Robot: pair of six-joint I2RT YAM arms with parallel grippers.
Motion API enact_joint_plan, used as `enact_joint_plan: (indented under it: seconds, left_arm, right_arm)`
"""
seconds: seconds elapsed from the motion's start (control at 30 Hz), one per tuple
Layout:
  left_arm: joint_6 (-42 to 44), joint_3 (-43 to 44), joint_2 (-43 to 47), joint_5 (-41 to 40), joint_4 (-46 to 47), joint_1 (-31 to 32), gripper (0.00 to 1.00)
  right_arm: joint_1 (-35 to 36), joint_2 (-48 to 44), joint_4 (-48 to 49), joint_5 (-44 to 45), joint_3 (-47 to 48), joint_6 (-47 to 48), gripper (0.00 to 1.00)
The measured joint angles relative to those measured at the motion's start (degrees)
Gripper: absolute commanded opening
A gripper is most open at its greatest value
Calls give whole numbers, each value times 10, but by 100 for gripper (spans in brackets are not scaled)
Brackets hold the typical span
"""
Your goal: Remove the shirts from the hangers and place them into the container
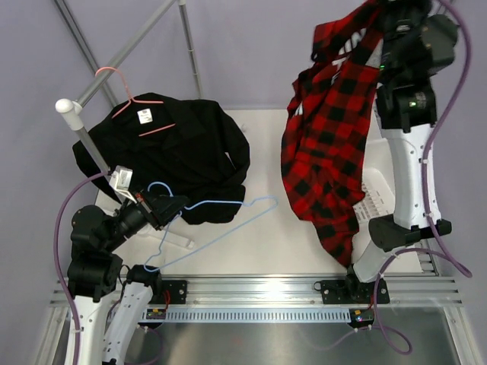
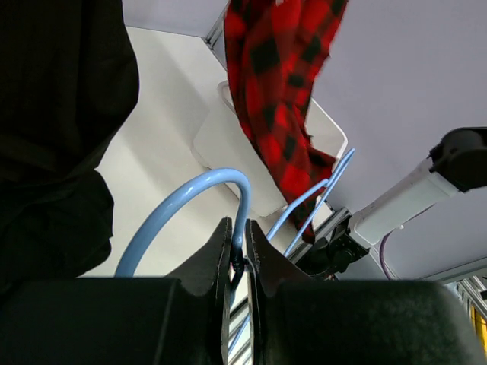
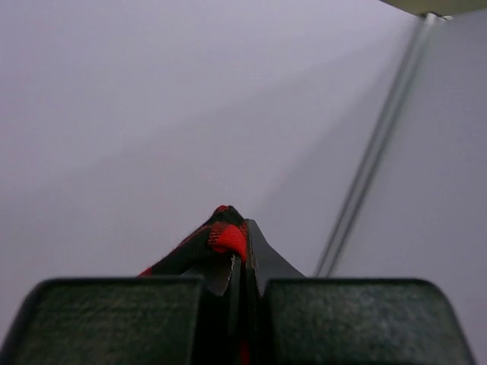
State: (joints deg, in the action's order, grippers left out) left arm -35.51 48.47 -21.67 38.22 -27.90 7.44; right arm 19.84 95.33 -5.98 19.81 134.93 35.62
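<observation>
The red-and-black plaid shirt [image 1: 327, 144] hangs high at the right, a fold of it [image 3: 227, 237] pinched in my right gripper [image 3: 242, 232], which is shut on it. Below it stands the white container [image 1: 377, 196], mostly hidden by the shirt and the right arm; the left wrist view shows its rim [image 2: 228, 129]. My left gripper [image 2: 242, 242] is shut on the neck of the bare light blue hanger [image 1: 262, 199], low at the left [image 1: 171, 207]. The black shirt [image 1: 183, 152] lies draped on the pink hanger [image 1: 125, 103], whose hook sits on the rack pole.
A thick white rack pole [image 1: 80, 125] slants up at the left, with grey frame poles [image 1: 190, 46] behind. The white table top [image 1: 259, 243] ends at a metal rail [image 1: 251, 289] by the arm bases.
</observation>
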Motion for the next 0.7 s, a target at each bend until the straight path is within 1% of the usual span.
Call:
enact_joint_plan:
  seconds: [0.07, 0.17, 0.23, 0.33, 0.4, 0.5, 0.6, 0.7]
  left_arm:
    - [1, 0, 0, 1, 0, 0, 0]
    - [5, 0, -3, 2, -4, 0, 0]
    - [7, -1, -7, 2, -7, 0, 0]
    - [9, -1, -14, 4, -9, 0, 0]
    - [11, -1, -17, 4, -10, 0, 0]
    - [14, -3, -17, 5, -12, 0, 0]
    - [14, -12, -17, 6, -9, 0, 0]
    - [11, -29, -17, 7, -6, 0, 0]
  right_arm:
    - [-68, 25, -24, 0, 57, -41, 0]
    - [-151, 9, -55, -3, 64, -113, 0]
    - [-187, 2, -68, -15, 86, -152, 0]
    - [-221, -3, -64, -25, 126, -182, 0]
    - [-233, -18, -54, -25, 122, -194, 0]
    - [-246, -57, -36, -24, 73, -211, 0]
    - [-249, -114, -8, -27, -34, -229, 0]
    - [-250, -154, -1, -31, -119, -244, 0]
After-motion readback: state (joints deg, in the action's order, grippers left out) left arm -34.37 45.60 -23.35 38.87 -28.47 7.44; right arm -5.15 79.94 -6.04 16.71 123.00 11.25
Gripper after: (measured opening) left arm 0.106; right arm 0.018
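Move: The red plaid shirt is already in my right fingers; the container it is going to lies about 10 cm back from that hand, 11 cm to its right and some 60 cm below. The hanging black shirt is roughly 42 cm to that hand's left, 8 cm back and 45 cm lower. From my left hand, still gripping the blue hanger, the container is about 47 cm right, 16 cm ahead and 27 cm down. I whip my right hand about 15 cm to the right, then draw it back some 9 cm while it rises about 6 cm and sinks most of that again, high above the container, keeping the red plaid shirt pinched. The wrist rolls nearly 20 degrees, left side up. My left hand keeps the blue hanger and sinks about 3 cm. ##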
